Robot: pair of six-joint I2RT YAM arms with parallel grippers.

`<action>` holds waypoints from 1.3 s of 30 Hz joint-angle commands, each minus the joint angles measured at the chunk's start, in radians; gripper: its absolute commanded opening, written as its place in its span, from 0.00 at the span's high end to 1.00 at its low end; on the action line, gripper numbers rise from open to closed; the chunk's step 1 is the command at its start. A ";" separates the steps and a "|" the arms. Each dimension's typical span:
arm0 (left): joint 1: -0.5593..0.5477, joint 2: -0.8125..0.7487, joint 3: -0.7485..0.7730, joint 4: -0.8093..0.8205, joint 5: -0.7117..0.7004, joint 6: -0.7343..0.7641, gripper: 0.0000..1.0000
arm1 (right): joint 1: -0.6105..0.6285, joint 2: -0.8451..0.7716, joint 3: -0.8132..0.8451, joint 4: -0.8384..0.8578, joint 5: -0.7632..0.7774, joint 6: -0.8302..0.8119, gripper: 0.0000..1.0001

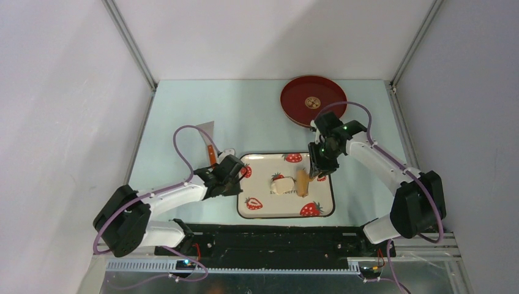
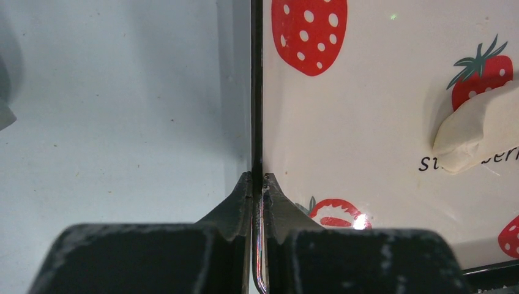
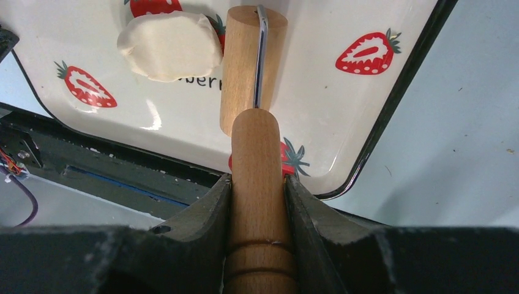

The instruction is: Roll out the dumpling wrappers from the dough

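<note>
The dough is a soft cream-white lump lying near the middle of the strawberry-patterned plate. The tan wooden roller lies just right of the lump, its barrel beside the dough. My right gripper is shut on the roller's handle. My left gripper is shut on the plate's thin black left rim, and the dough shows at the far right of that view. No dumpling wrappers are in view.
A red round tray with a gold emblem sits at the back right. A scraper with an orange handle lies left of the plate, just behind my left gripper. The black base rail runs along the near edge.
</note>
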 commanded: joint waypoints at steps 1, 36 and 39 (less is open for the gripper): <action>0.032 0.016 -0.045 -0.251 -0.106 0.069 0.98 | -0.005 0.006 -0.041 -0.088 0.164 -0.039 1.00; -0.038 0.097 0.049 -0.250 -0.102 0.102 0.97 | 0.138 0.189 0.293 -0.019 0.037 0.001 1.00; -0.038 0.099 0.049 -0.251 -0.101 0.101 0.97 | 0.138 0.193 0.277 -0.016 0.044 -0.002 1.00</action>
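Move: From the right hand, which holds the roller's handle, the dough lies about 10 cm left, 3 cm back and 9 cm below. The roller head is on the tray some 3 cm left and 2 cm back of that hand; the tray's right edge is about 8 cm right and 3 cm back. From the left hand, still pinching the tray's left rim, the dough is some 15 cm right and 3 cm back. Right hand arcs roller 6 cm up, left and down onto dough's right edge; left hand tugs tray left. ##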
